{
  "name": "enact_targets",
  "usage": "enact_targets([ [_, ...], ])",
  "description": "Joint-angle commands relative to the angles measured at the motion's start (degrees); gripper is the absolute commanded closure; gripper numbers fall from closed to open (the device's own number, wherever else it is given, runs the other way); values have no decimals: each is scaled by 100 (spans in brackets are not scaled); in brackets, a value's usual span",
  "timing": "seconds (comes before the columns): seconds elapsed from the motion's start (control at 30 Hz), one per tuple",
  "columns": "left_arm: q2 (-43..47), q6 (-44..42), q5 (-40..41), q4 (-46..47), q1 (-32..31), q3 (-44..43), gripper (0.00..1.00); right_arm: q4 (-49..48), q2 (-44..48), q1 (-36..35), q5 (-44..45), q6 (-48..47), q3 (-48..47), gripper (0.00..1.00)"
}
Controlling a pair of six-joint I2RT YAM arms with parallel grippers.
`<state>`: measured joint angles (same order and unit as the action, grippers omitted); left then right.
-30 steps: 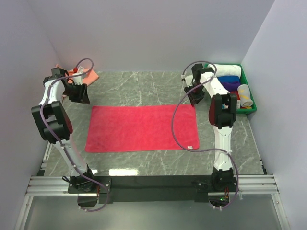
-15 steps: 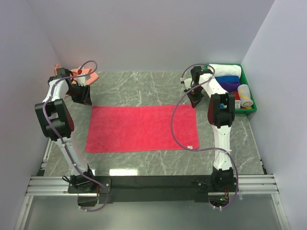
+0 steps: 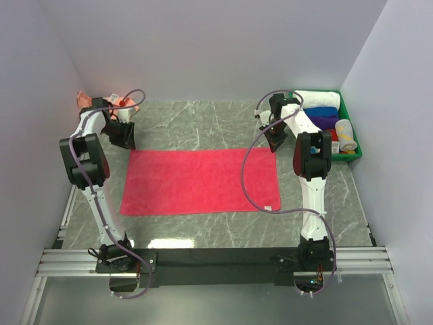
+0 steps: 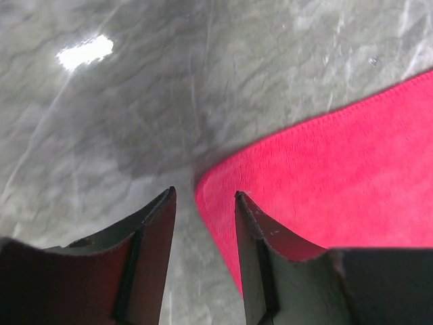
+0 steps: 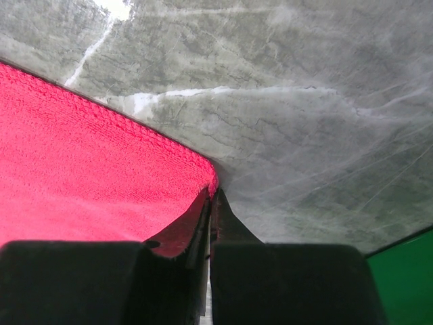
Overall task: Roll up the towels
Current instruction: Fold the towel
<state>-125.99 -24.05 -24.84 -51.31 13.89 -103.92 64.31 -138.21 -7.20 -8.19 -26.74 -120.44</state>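
A crimson pink towel [image 3: 199,181] lies flat in the middle of the table. My left gripper [image 3: 126,142] hovers open at its far left corner. In the left wrist view that corner [image 4: 216,183] sits just ahead of the gap between the fingers of the gripper [image 4: 203,194], apart from them. My right gripper [image 3: 274,147] is at the far right corner. In the right wrist view the gripper [image 5: 211,193] is shut, with the towel's [image 5: 88,162] corner pinched at its tips.
A green tray [image 3: 354,150] at the back right holds rolled white [image 3: 318,98], blue [image 3: 323,112], purple [image 3: 326,122] and yellow [image 3: 346,134] towels. A salmon orange towel [image 3: 124,102] lies crumpled at the back left corner. The tray's green edge [image 5: 406,277] shows beside my right gripper.
My right gripper has closed on the towel's far right corner. My left arm has swung in and brought its gripper nearer the far left corner.
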Motion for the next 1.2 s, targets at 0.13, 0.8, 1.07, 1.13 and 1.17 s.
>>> enact_targets([
  [0.13,-373,15,225,-11,-238,-340,55,20,14,-44,-43,-59,-181,100],
  [0.8,-417,49,190,-46,-88,-425,95,-182,40,-36,-131,55,-181,100],
  [1.07,-760,191,59,-81,-79,-1393,100,-323,-110,-27,54,160,-989,100],
  [1.13,-699,129,23,-116,-62,-1517,99,-410,13,-18,98,134,-990,100],
  [1.17,-655,120,-20,-90,-27,-1482,99,-437,83,-18,107,117,-964,100],
])
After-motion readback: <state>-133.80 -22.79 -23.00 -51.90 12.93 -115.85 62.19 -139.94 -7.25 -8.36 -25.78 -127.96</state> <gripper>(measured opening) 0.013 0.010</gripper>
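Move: The red towel's far left corner lies right below the open left hand, some 3 cm down and hardly to its right; the loose peach towel sits about 15 cm ahead and 10 cm to the left of this hand. The right hand already has the red towel's far right corner between its fingertips, so the left corner is roughly 58 cm to its left. The green basket stands about 21 cm to the right hand's right and 10 cm farther out. The left fingers pinch the red towel's far left corner: that hand drops about 2.5 cm onto it, easing right, and shuts there while the right hand stays put with its hold on the other corner. Then both hands draw the far edge forward together, some 4 cm, rising about 2 cm as the right wrist tips its fingers slightly forward. ##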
